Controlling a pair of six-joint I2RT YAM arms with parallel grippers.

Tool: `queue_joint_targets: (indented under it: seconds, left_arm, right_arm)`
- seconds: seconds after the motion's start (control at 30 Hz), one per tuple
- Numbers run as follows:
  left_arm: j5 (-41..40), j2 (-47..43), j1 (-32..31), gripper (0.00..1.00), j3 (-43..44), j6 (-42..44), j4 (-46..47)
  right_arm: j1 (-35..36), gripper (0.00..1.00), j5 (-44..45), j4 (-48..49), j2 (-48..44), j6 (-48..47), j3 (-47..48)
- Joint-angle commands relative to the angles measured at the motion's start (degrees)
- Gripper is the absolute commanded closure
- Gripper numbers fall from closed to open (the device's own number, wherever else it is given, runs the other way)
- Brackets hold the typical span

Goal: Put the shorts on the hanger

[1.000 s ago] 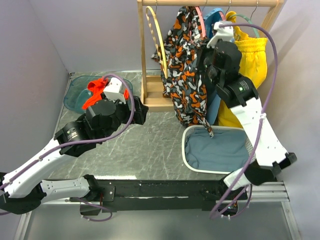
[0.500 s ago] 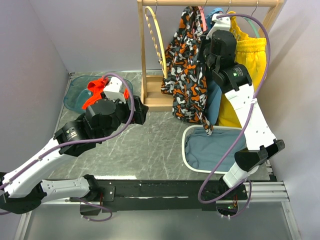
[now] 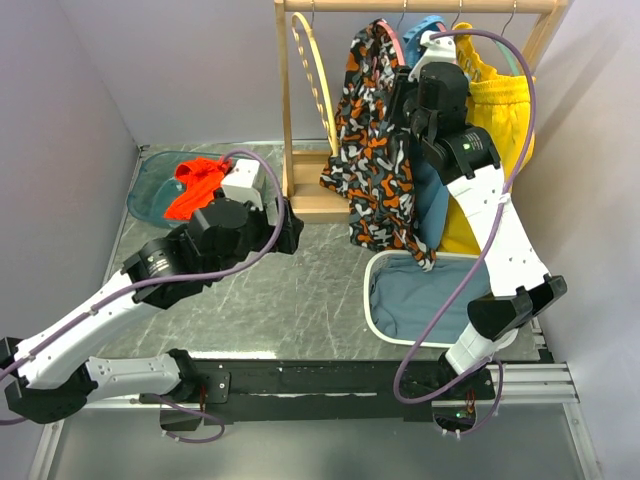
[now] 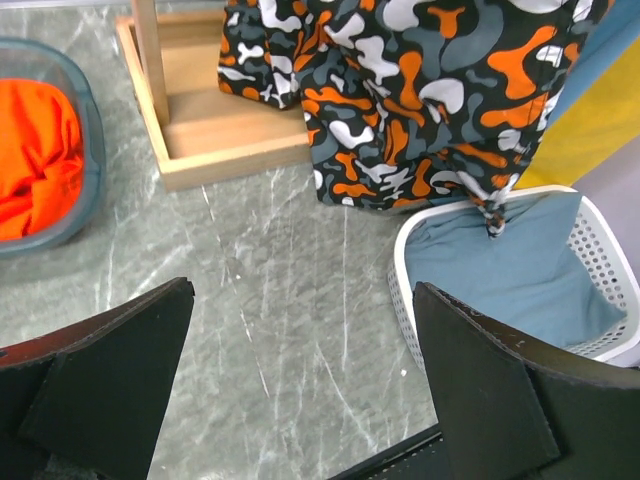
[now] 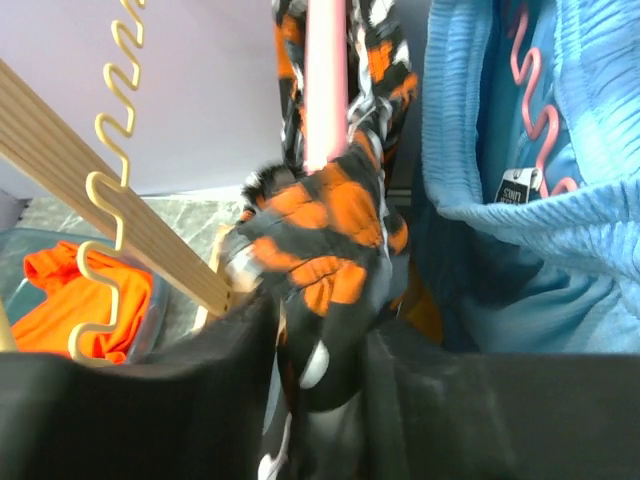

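Observation:
The camouflage-print shorts (image 3: 372, 150) hang from the pink hanger (image 3: 394, 33) on the wooden rail, their legs drooping toward the basket. In the right wrist view the hanger (image 5: 326, 80) runs straight up, with a bunch of the shorts (image 5: 320, 225) draped over it. My right gripper (image 5: 320, 345) is opening around that bunch, high beside the rail (image 3: 404, 105). My left gripper (image 3: 290, 228) hovers well above the table, left of the shorts, its jaws wide open and nothing between them (image 4: 302, 300).
A yellow wavy hanger (image 3: 312, 70) hangs on the wooden rack (image 3: 290, 120). Light-blue shorts (image 5: 520, 150) and yellow shorts (image 3: 505, 100) hang to the right. A white basket (image 3: 378, 300) holds blue cloth. A teal bowl (image 3: 148, 198) holds an orange-red garment (image 3: 195, 180).
My right gripper has moved down a little, and the shorts still hang from the rail. My left arm has shifted a little to the right.

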Motion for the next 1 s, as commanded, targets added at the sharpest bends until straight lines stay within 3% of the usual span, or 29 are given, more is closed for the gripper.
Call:
queue_joint_targets:
  seconds: [0.0, 0.03, 0.13, 0.23, 0.5, 0.8, 0.97]
  left_arm:
    - [-0.35, 1.21, -0.07, 0.04, -1.06, -3.01, -1.09]
    - [-0.79, 1.21, -0.07, 0.03, -1.41, -3.37, -1.09]
    - [-1.15, 1.74, -0.07, 0.04, -2.29, -4.95, -1.62]
    - [-3.25, 2.62, -0.07, 0.04, -2.73, -7.67, -2.67]
    - [-4.22, 4.20, -0.07, 0.04, -5.28, -12.42, -3.81]
    - [-2.64, 4.81, -0.07, 0.04, -10.64, -15.67, -1.62]
    - [-0.89, 3.24, -0.07, 0.04, -16.08, -15.32, 3.38]
  right_arm:
    - [-0.22, 0.48, -1.42, 2.69, -3.48, 3.02, 1.17]
    - [-0.30, 0.40, -1.60, 1.81, -4.27, 4.33, 0.82]
    - [-0.22, 0.29, -2.92, 0.23, -8.05, 7.66, -1.28]
    - [-0.13, 0.23, -5.20, -1.70, -12.88, 11.97, -5.32]
    - [3.37, 0.20, -10.75, 5.14, -36.58, 20.50, -36.50]
    - [28.75, 0.18, 3.57, 16.98, -50.41, 29.03, -65.34]
    - [36.69, 0.16, 9.47, 22.10, -50.43, 32.28, -75.28]
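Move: The right hand still pinches the waist of the camouflage shorts on the pink hanger; their middle hangs about 5 cm ahead, 3 cm left and 15 cm below. The blue shorts are roughly 5 cm ahead, 9 cm right and 12 cm below, the empty yellow hanger some 6 cm ahead and 16 cm left, about level. From the left hand, the camouflage shorts' middle is about 27 cm ahead, 19 cm right, 6 cm below. Right fingers release the shorts, pull back about 25 cm, then also down; open left hand sinks 12 cm. ##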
